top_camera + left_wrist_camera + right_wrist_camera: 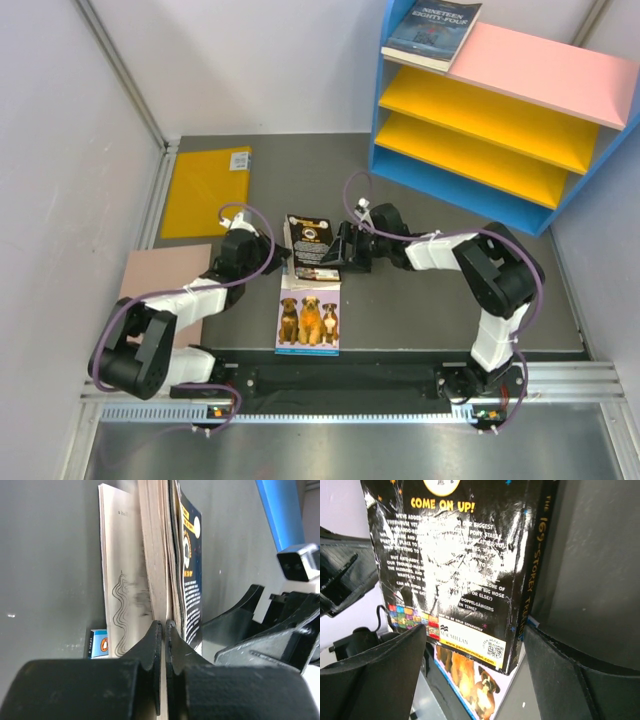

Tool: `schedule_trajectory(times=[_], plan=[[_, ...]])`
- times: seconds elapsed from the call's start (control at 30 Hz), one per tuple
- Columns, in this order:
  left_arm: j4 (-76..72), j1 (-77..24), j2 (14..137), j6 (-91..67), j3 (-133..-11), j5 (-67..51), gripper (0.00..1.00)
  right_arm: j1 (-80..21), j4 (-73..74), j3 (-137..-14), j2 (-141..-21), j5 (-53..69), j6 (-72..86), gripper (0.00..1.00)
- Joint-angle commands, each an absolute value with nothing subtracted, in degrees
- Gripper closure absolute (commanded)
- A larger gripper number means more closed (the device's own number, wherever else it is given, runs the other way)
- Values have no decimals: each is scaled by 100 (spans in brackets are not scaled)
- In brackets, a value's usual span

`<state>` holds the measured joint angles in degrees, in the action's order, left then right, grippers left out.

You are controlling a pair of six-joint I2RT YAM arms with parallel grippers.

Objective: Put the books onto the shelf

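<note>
The black book (312, 245) with white text lies in the middle of the table, its near end over the blue book with three dogs (308, 318). My left gripper (164, 627) is shut on a thin sheaf of the black book's pages (159, 570) at its left edge. The cover (191, 580) is lifted a little. My right gripper (475, 650) is open at the spine side. Its fingers (375, 675) stand either side of the book's (465, 565) corner, with one against the spine. A dark navy book (432, 30) rests on the shelf's (500, 110) pink top.
A yellow book (208, 190) lies at the back left. A pinkish-brown board (160, 290) sits under my left arm. The blue shelf stands at the back right, close behind my right arm. A small blue corner with a penguin logo (99, 643) shows beside the pages.
</note>
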<state>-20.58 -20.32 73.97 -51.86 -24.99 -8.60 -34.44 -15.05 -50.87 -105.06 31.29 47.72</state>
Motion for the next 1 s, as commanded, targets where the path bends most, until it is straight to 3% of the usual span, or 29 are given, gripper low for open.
schedule_trajectory(times=[0.0,0.37,0.63,0.83,0.97], plan=[[-2083,-2153,7453,-5168,-2531,-1362,100,-3252,-1617,-5150,-10441,2347,4351,21],[-2030,-2153,7550,-5133,-2531,-1336,100,-3182,-1432,-5405,-10547,2048,3929,19],[-2021,-2162,7593,-5124,-2558,-1327,100,-3305,-1327,-5705,-11083,2724,4095,20],[-2118,-2162,7795,-5177,-2558,-1406,100,-3340,-1941,-5617,-11320,3444,4596,20],[-2127,-2153,7980,-5185,-2549,-1424,100,-3340,-3160,-5423,-11426,4015,5306,21]])
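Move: The black book stands partly raised, its page side towards the left hand. Its middle is about 5 cm to the right of and 1 cm ahead of that hand, some 2 cm lower. From the right hand it is about 4 cm to the left, level front to back and slightly lower. The Bark book lies 12 cm back and 5 cm right of the left hand; the yellow book is 13 cm ahead and 17 cm left of it. The black book's page edge keeps the left hand's shut fingertips against it as they ease about 1.5 cm back and a little right, pause, then sink to some 3 cm lower. Along the spine the right hand, jaws staying wide open around that side, slides forward about 5 cm towards the far end, swinging slightly right and then back left while its wrist tilts up a little. ##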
